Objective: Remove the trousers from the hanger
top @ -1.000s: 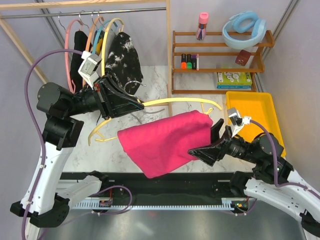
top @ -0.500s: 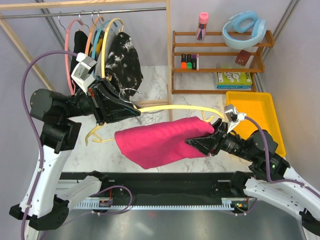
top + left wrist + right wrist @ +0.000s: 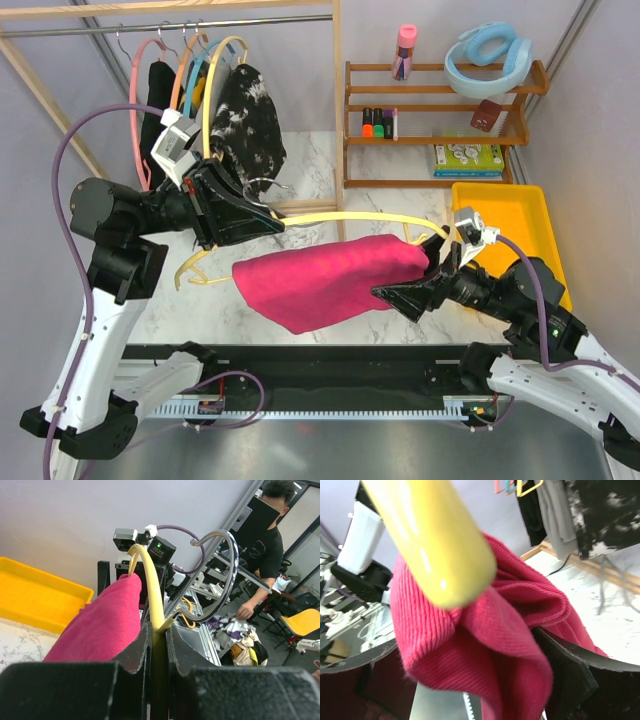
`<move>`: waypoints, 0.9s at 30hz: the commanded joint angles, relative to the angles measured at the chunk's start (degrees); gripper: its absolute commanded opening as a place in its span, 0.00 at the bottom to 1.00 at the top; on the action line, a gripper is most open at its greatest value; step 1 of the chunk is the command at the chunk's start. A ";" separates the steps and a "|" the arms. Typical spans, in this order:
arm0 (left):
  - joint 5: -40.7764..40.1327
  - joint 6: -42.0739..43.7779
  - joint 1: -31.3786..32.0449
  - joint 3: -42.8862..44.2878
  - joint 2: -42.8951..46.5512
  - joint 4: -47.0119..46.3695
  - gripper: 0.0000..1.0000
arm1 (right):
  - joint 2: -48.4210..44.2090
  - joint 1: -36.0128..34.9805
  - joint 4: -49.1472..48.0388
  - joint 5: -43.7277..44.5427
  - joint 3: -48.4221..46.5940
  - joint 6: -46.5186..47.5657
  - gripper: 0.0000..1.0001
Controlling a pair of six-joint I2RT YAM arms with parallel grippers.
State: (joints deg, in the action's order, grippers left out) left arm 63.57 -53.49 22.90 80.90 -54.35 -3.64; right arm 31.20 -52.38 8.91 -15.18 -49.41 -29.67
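The pale-yellow hanger (image 3: 365, 216) is held level above the table, and my left gripper (image 3: 268, 224) is shut on it beside its metal hook (image 3: 224, 550). In the left wrist view my left gripper (image 3: 159, 630) clamps the yellow bar (image 3: 150, 580). The magenta trousers (image 3: 320, 280) hang folded over the hanger's lower bar and also show in the left wrist view (image 3: 100, 625). My right gripper (image 3: 415, 288) is at the trousers' right end. In the right wrist view it (image 3: 465, 645) is open, with bunched trousers (image 3: 490, 630) between its fingers and the hanger's tip (image 3: 430, 545) just above.
A clothes rail (image 3: 170, 28) at the back left carries pink, orange and blue hangers, a black garment (image 3: 155, 100) and a mottled garment (image 3: 245, 115). A wooden shelf (image 3: 440, 130) stands at the back right. A yellow tray (image 3: 500, 235) lies behind my right arm.
My right gripper stayed at the trousers' right end, and the fabric still sits between its fingers. My left gripper and the hanger shifted a little; the trousers swung slightly.
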 commanded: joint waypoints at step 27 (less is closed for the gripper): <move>-9.16 18.07 0.22 -1.97 -1.29 13.39 0.02 | 6.66 0.08 -25.16 -11.10 -4.19 -7.33 0.00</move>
State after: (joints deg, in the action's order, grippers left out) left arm 59.55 -42.11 23.03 80.42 -55.35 7.77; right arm 35.94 -52.31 -5.45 -26.57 -47.97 -36.10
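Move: The trousers still hang over the hanger's lower bar. Their right end already lies between the right hand's wide-open fingers, their middle about 10 cm to that hand's left, 1 cm back and level with it. The hanger's right tip is some 9 cm right of the right hand, 3 cm ahead and 6 cm above; the hanger's neck is about 18 cm left, 2 cm ahead and 11 cm above. From the left hand, which grips the hanger beside its neck, the trousers' middle is roughly 8 cm right, 5 cm back and 9 cm below. The trousers' right end gets pinched as the right fingers shut from wide open, that hand easing about 2 cm left, then back and up by similar amounts, turning some 12 degrees counter-clockwise. The left hand keeps its grip on the hanger, holding still at first, then carries it about 3 cm forward and 3 cm down. ##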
